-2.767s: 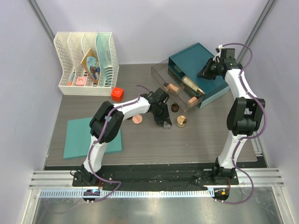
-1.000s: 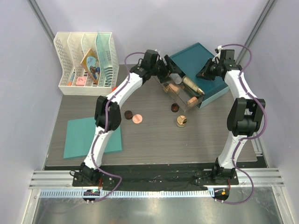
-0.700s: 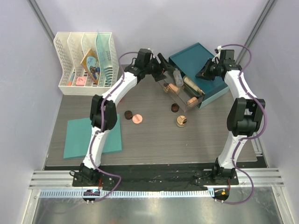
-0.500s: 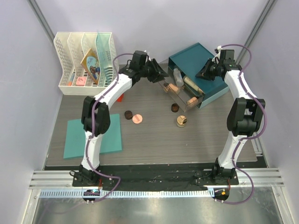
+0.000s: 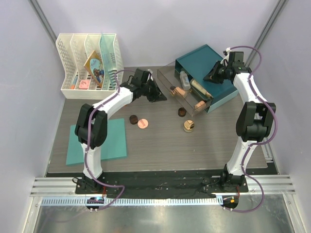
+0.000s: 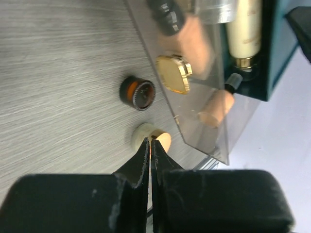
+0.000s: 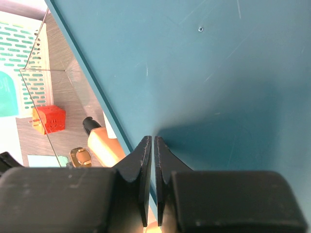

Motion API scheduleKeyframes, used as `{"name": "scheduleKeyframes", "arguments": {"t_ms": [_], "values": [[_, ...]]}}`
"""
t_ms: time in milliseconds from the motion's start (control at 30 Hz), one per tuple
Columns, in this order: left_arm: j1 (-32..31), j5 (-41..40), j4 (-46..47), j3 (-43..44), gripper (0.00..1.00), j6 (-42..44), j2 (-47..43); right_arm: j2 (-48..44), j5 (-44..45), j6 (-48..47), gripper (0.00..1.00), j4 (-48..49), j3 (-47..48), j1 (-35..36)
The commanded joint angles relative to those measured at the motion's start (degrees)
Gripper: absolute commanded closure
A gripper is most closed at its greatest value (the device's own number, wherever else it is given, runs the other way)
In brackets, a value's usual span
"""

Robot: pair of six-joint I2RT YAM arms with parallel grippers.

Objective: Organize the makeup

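Observation:
My left gripper (image 5: 159,96) is shut on nothing, low over the table just left of the clear drawer (image 5: 167,77). In the drawer lie a clear bottle (image 5: 184,77), a beige tube (image 5: 199,88) and peach sticks (image 5: 180,91). On the table sit a dark brown jar (image 5: 133,118), a pink compact (image 5: 142,123), another dark jar (image 5: 181,112) and a gold-lidded jar (image 5: 188,126). In the left wrist view my shut left gripper (image 6: 149,141) points at the gold-lidded jar (image 6: 163,138). My right gripper (image 5: 214,75) rests shut and empty on the teal box (image 5: 194,59).
A white rack (image 5: 87,65) with a picture card stands at the back left. A flat teal mat (image 5: 114,143) lies at the front left. A red cube (image 7: 50,118) shows through the drawer in the right wrist view; my left arm hides it from above.
My left gripper let go of the clear bottle over the drawer, drew back left and down, and shut. The bottle now lies in the drawer. The right arm has not moved.

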Motion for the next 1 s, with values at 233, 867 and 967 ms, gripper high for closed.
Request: {"name": "scheduleKeyframes", "arguments": {"t_ms": [233,867,967], "values": [[-1.5,0.9,3.7,3.5,1.0,-0.5,5.1,6.6,5.6,-2.6,0.87,-16.8,-4.9,0.9],[-8.4,2.9,14.2,27.6,1.0,-14.7,24.2,6.7,5.7,-2.8,0.87,-17.2,-4.3,0.9],[-9.0,3.3,17.7,32.4,1.0,-18.8,28.8,6.7,5.6,-2.9,0.87,-17.4,-4.1,0.9]]}}
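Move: The drawer's gold knob is about 6 cm to the right of the left hand, 4 cm ahead and roughly 5 cm below its shut fingertips, on the open drawer's clear front. On the table, some 11 cm below the hand, the dark jar stands about 9 cm right and 6 cm back, and the cream jar about 11 cm right and 13 cm back. From the right hand, on top of the box, the knob lies some 18 cm left, 7 cm back and 6 cm below. The open drawer is pushed towards its box by the left hand, fingers still shut: it first sinks about 3 cm, then sweeps some 13 cm to the right and a little forward, its fingertips meeting the clear front by the gold knob. Its wrist rolls about 10 degrees. The right hand stays with its fingertips on the box top. ##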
